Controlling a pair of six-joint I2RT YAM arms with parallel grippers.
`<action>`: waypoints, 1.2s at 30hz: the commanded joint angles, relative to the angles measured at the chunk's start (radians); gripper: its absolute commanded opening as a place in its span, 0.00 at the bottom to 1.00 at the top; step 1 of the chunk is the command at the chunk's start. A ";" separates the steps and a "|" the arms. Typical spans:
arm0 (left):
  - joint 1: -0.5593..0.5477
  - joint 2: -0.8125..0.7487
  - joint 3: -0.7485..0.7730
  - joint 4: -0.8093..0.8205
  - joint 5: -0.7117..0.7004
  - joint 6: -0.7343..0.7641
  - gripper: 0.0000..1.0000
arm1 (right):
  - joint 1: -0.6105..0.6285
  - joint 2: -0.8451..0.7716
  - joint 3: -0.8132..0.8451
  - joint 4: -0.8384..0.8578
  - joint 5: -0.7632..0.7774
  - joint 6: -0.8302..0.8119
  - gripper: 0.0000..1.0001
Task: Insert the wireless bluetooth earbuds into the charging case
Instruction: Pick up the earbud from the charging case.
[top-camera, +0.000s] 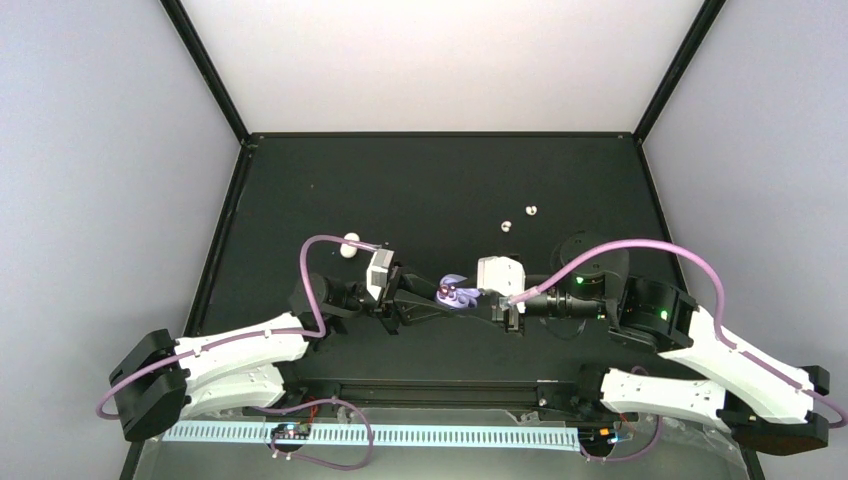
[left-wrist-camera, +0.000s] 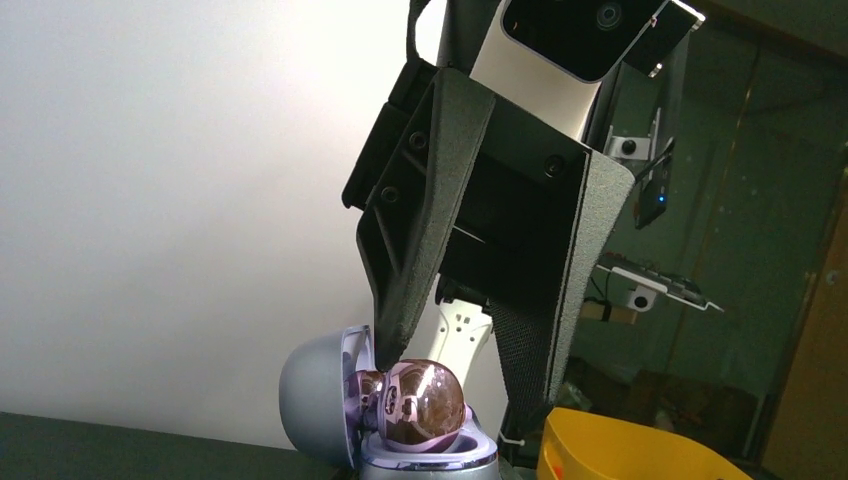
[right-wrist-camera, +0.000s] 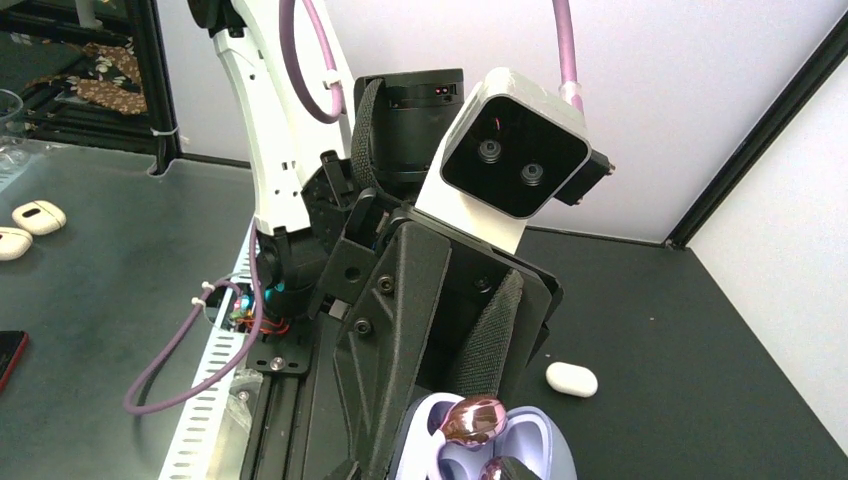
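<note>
The purple charging case (top-camera: 455, 292) is held over the table with its lid open, my left gripper (top-camera: 440, 293) shut on its body. A glossy purple earbud (left-wrist-camera: 425, 400) sits in the case (left-wrist-camera: 310, 390), standing proud of the socket. My right gripper (left-wrist-camera: 460, 385) straddles this bud with its jaws apart; one fingertip (left-wrist-camera: 395, 345) rests on the bud's top. The right wrist view shows two purple buds (right-wrist-camera: 475, 420) in the case (right-wrist-camera: 545, 440), the lower one (right-wrist-camera: 490, 467) under my fingertip (right-wrist-camera: 517, 469). Two white earbuds (top-camera: 506, 226) (top-camera: 532, 210) lie on the table behind.
A white case (top-camera: 349, 245), also in the right wrist view (right-wrist-camera: 572, 379), lies on the black mat to the left. A yellow bin (left-wrist-camera: 630, 445) stands off the table. The cable tray (top-camera: 400, 436) runs along the near edge.
</note>
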 joint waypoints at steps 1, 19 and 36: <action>0.001 0.000 0.035 0.051 0.022 -0.005 0.02 | 0.006 0.007 0.014 0.011 -0.004 0.007 0.34; 0.001 -0.001 0.040 0.024 0.020 0.010 0.02 | 0.006 0.041 0.033 -0.021 -0.014 0.025 0.25; 0.001 -0.026 0.052 -0.069 0.015 0.074 0.02 | 0.006 0.069 0.070 -0.077 -0.013 0.053 0.01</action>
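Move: Just ahead of the right fingertips sits the earbud on the open charging case, about 2 cm to their left, 1 cm farther out and 1 cm below. The case body is some 2 cm left, level fore and aft and 3 cm below; its raised lid stands roughly 3 cm farther out than the fingertips and 2 cm to their left. From the left hand, which holds the case, the earbud is about 1 cm to the right, 1 cm farther out and 2 cm up. Easing left and down by about 1 cm each way, the right hand goes in towards the case and, from half open, shuts its fingers almost completely beside the earbud's pale tip; whether they pinch it can't be seen. Meanwhile the left hand keeps its grip on the case and sinks about 1 cm. ##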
